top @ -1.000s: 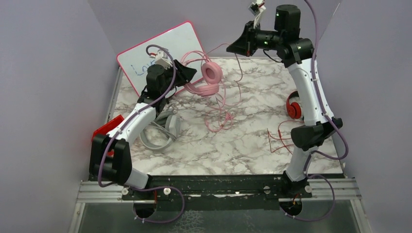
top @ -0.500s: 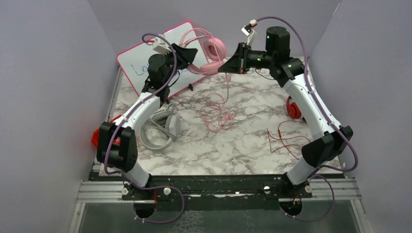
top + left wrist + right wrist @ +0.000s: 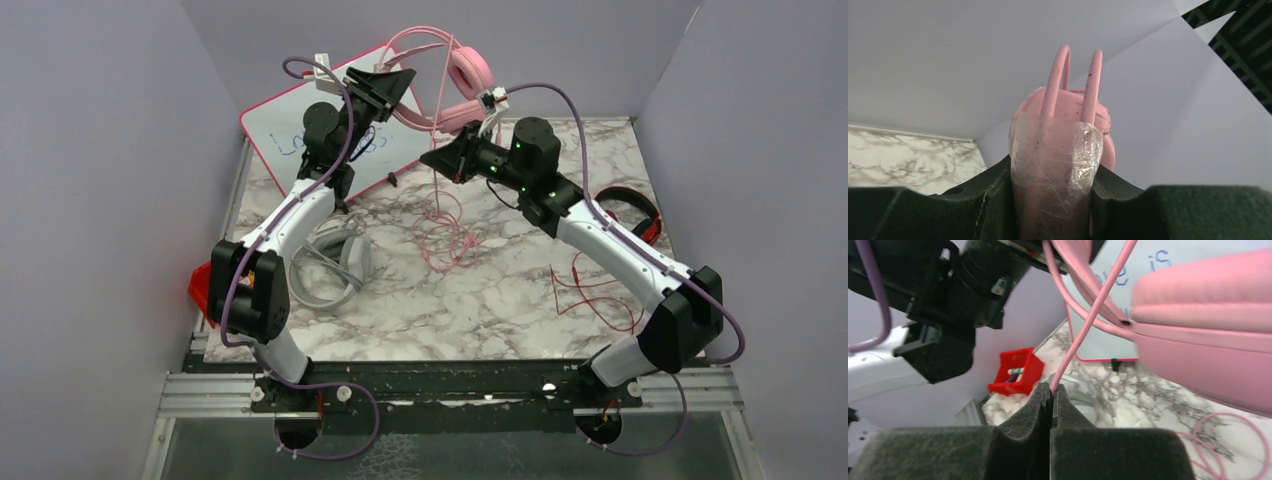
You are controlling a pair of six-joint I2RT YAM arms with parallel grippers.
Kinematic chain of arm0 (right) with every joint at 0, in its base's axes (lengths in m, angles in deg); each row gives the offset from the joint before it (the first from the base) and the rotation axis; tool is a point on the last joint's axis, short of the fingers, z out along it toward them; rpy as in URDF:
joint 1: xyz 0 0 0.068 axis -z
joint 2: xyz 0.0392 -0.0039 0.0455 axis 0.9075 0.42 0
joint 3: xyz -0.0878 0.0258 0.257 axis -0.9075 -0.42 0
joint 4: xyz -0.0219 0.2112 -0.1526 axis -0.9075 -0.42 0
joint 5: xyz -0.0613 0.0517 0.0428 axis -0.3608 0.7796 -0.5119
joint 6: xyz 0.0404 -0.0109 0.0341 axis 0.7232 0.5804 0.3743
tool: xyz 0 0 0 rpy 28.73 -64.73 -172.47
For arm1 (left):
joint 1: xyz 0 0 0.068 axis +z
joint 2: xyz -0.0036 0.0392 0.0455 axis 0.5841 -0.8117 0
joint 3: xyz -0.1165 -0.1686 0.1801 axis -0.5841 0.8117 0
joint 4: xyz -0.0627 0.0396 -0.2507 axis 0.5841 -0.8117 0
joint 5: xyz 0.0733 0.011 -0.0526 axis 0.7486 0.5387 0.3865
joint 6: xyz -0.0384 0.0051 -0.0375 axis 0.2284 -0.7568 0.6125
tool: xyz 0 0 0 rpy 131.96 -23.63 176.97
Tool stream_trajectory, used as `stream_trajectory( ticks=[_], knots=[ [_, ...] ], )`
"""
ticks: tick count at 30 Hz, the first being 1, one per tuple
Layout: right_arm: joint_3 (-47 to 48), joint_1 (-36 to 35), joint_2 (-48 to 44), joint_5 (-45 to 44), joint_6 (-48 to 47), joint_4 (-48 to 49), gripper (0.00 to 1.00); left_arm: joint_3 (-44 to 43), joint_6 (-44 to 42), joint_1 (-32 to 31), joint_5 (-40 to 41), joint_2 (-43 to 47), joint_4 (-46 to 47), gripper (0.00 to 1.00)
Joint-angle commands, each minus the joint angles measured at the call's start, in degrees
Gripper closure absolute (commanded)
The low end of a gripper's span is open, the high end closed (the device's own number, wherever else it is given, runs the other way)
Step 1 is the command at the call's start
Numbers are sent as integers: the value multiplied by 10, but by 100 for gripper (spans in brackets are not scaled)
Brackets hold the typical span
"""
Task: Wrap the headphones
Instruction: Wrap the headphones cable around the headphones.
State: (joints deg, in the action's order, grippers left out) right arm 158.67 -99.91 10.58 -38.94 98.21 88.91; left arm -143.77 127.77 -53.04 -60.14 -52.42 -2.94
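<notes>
The pink headphones (image 3: 465, 75) hang in the air at the back, above the whiteboard. My left gripper (image 3: 395, 80) is shut on their padded band (image 3: 1058, 140), with the two thin headband wires (image 3: 1093, 85) rising beyond the jaws. My right gripper (image 3: 440, 160) sits just below, shut on the thin pink cable (image 3: 1083, 335), next to a pink ear cup (image 3: 1208, 340). The rest of that cable lies in a loose tangle (image 3: 450, 235) on the marble. The grey headphones (image 3: 330, 275) lie at the left under the left arm. The red-and-black headphones (image 3: 635, 210) lie at the right with their red cable (image 3: 590, 290).
A pink-framed whiteboard (image 3: 300, 130) leans on the back wall at the left. A red bin (image 3: 200, 285) sits at the left edge and also shows as a red bin (image 3: 1015, 372) in the right wrist view. Purple walls close in three sides.
The left arm has lifted the pink headphones higher and further back. The right arm has swung down and left to the middle, still gripping the cable, which uncovers the red-and-black pair.
</notes>
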Motion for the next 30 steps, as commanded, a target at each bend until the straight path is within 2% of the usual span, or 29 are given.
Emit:
stream_trajectory(
  ticks=[1, 6, 9, 11, 15, 17, 20, 25, 30],
  knots=[
    [-75, -19, -54, -66, -58, 106, 98, -52, 91, 1, 2, 25, 98, 91],
    [-144, -33, -84, -59, -65, 181, 92, -51, 108, 2, 7, 37, 109, 91],
    [-149, -37, -87, -69, -71, 182, 86, -54, 133, 1, 2, 31, 127, 91],
    [-139, -38, -85, -75, -73, 165, 77, -54, 140, 1, -1, 28, 133, 91],
    [-118, -38, -88, -56, -73, 124, 51, -50, 145, 2, -2, 28, 139, 91],
    [-94, -38, -90, -53, -76, 59, 43, -49, 151, 3, -5, 26, 142, 91],
    [-109, -38, -116, -48, -95, 20, 31, -54, 162, 6, -7, 25, 145, 91],
    [-217, -19, -210, -64, -187, 30, 22, -74, 168, 9, -17, 29, 147, 91],
    [-352, 42, -269, -4, -179, 123, 18, -96, 184, 13, -24, 29, 147, 91]
  ],
)
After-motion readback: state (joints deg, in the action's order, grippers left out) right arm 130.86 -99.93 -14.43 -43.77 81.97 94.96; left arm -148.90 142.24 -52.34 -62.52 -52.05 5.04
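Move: The pink headphones, held by the headband in the left hand, have their middle about 5 cm ahead, 6 cm right and 3 cm above that hand. From the right hand, which pinches their cable, they are some 12 cm ahead, 1 cm right and 9 cm higher. The pink cable coil lies on the table almost straight under the right hand, about 33 cm down; the grey headphones lie 22 cm left and 4 cm back, about 31 cm down. Easing back only a couple of centimetres at first while its fingers tip up slightly, the right hand spreads wide from shut and lets go of the pink cable, then draws off faster to the right, back and a little down, about 10 cm in all, away from the headphones. The left hand keeps its grip on the headband and lifts it some 8 cm, drifting back about 3 cm and rolling its left side down. ##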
